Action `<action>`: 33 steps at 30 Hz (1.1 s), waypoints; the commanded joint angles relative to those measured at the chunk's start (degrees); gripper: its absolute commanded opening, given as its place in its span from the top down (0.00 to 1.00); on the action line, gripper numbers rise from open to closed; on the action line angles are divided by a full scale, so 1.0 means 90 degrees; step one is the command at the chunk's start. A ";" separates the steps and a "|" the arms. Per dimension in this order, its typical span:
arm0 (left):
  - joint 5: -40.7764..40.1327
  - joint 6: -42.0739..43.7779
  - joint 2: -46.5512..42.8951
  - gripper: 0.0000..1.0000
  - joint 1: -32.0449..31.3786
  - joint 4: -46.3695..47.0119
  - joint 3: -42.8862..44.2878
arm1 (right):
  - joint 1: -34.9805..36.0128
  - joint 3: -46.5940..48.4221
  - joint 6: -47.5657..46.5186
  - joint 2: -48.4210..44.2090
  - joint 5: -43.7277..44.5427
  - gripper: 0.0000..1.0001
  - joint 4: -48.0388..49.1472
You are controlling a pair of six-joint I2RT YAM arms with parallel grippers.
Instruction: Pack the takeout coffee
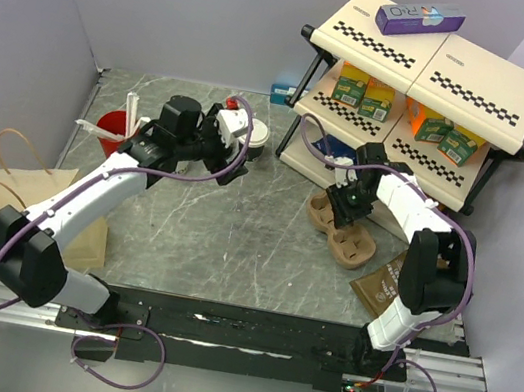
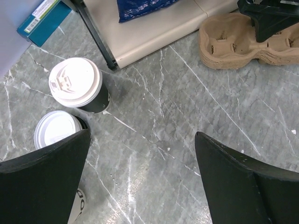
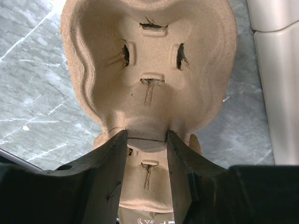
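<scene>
Two takeout coffee cups with dark bodies and white lids stand side by side: one in full view, the other partly behind my left finger. The top view shows one lid beside my left gripper. That gripper hangs open over bare table just right of the cups, holding nothing. My right gripper is shut on the narrow middle of a brown pulp cup carrier, which lies on the table by the shelf.
A three-tier shelf with boxes stands at the back right. A red cup with white sticks and a brown paper bag are at the left. A dark packet lies near the right arm. A teal box sits at the back.
</scene>
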 commanded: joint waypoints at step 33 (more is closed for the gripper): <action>-0.0002 -0.0023 -0.0214 0.01 0.0078 0.0149 0.0069 | -0.0630 0.0438 -0.0827 -0.1488 -0.0586 1.00 -0.0873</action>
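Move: The stacked cup trays lie right under the right gripper, whose fingers already straddle the narrow bridge at the top tray's middle, about 1 cm below the hand point. From this hand the blue bag on the lower shelf is some 17 cm ahead and 4 cm left, and the brown packet about 15 cm right and 10 cm back. From the left gripper the top tray is roughly 26 cm right, 4 cm back and 18 cm lower. Hold the right gripper nearly still on the top cup tray's bridge at first, keeping the fingers around it and letting the grip effort rise. Then lift it about 5 cm, straight off the tray beneath, easing some 2 cm back and 2 cm right, with the wrist tilting only slightly. ##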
